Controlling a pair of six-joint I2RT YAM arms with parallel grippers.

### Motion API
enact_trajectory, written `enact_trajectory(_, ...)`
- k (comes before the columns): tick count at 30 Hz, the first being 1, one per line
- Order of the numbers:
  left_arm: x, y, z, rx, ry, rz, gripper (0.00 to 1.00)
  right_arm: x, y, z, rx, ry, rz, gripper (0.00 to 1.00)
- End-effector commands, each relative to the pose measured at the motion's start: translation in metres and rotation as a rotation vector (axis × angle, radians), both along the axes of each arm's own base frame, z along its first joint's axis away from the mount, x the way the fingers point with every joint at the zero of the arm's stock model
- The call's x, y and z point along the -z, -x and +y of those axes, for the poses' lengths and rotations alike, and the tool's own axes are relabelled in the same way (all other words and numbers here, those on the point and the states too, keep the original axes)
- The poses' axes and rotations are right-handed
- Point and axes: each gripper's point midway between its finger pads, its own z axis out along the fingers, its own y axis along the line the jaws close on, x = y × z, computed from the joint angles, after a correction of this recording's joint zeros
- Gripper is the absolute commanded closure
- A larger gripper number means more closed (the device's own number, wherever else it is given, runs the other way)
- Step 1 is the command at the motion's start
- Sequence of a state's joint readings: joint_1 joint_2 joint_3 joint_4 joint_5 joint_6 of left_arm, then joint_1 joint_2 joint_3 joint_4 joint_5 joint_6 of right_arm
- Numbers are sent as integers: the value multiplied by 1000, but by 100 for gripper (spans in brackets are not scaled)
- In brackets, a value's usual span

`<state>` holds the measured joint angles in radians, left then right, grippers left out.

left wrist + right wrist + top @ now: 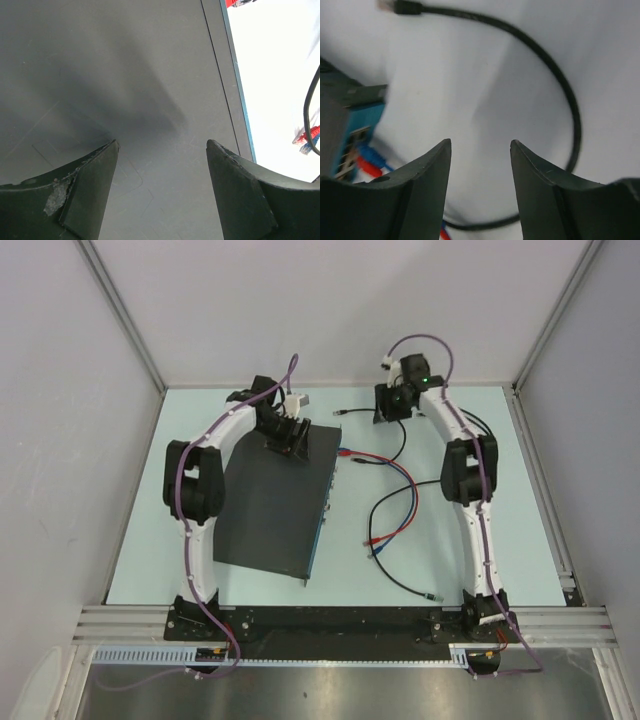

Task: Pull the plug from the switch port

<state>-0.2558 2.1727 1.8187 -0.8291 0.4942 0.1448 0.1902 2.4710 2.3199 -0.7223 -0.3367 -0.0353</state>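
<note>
The switch (270, 505) is a flat black box at the table's left middle, with its blue-grey socket face (325, 508) turned right. My left gripper (290, 438) hovers open over the far part of its black top (125, 75), with nothing between the fingers (95, 170). My right gripper (481, 145) is open and empty above the white table at the back (390, 405). In the right wrist view a blue plug (370, 156) and a red plug (366, 167) stick out of the socket face (350, 145). A black plug (402, 6) lies loose on the table.
The loose black cable (400, 440) curves across the back of the table. Red and blue cables (405, 510) run from the switch to loose ends (304, 139) right of it. Another black cable end (432, 595) lies near the right arm's base. Grey walls enclose the table.
</note>
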Motion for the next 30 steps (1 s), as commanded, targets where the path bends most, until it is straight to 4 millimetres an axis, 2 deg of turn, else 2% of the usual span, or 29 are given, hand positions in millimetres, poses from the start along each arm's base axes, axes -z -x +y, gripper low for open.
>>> enact_trajectory(1, 31, 9, 36, -28, -140, 34, 19, 26, -22, -37, 128, 136, -9, 45)
enact_trajectory(5, 33, 13, 37, -30, -141, 38, 19, 37, -18, -28, 98, 163, -1, 45)
enact_trajectory(9, 36, 15, 37, -29, -139, 52, 19, 34, -19, -25, 65, 190, -25, 45)
enact_trajectory(13, 38, 12, 35, -33, -133, 54, 20, 27, -27, -40, 81, 267, -73, 43)
enact_trajectory(16, 38, 13, 34, -34, -128, 60, 19, 30, -30, -49, 89, 303, -78, 43)
enact_trajectory(21, 42, 13, 34, -34, -130, 69, 19, 59, -15, -48, 37, 322, -5, 44)
enact_trajectory(23, 41, 13, 34, -33, -130, 67, 19, 73, -4, -48, 13, 324, 40, 50)
enact_trajectory(24, 41, 13, 34, -34, -131, 67, 19, 78, -1, -50, 11, 326, 57, 60)
enact_trajectory(25, 40, 12, 34, -34, -132, 64, 19, 88, 4, -51, 7, 322, 84, 65)
enact_trajectory(28, 39, 11, 34, -37, -129, 64, 19, 95, 11, -58, 1, 314, 123, 67)
enact_trajectory(29, 39, 10, 34, -38, -130, 64, 19, 96, 13, -65, -3, 322, 130, 71)
enact_trajectory(30, 38, 10, 34, -37, -128, 59, 19, 92, 12, -69, -5, 334, 120, 80)
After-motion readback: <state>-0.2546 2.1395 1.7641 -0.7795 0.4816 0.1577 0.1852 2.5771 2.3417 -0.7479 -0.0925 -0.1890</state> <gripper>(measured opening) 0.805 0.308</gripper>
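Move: The bend of the black cable lies about 5 cm to the right hand's right, 1 cm ahead and 7 cm below. Near table height too are this cable's far plug, 12 cm left and 5 cm ahead; its near plug, 8 cm left and 8 cm back; and a loose plug, 10 cm right and 4 cm ahead. From the left hand the bend is roughly 29 cm right, 7 cm ahead and 5 cm lower. The right hand drops, then slides about 5 cm right, rolling left side down, and closes around the black cable. ##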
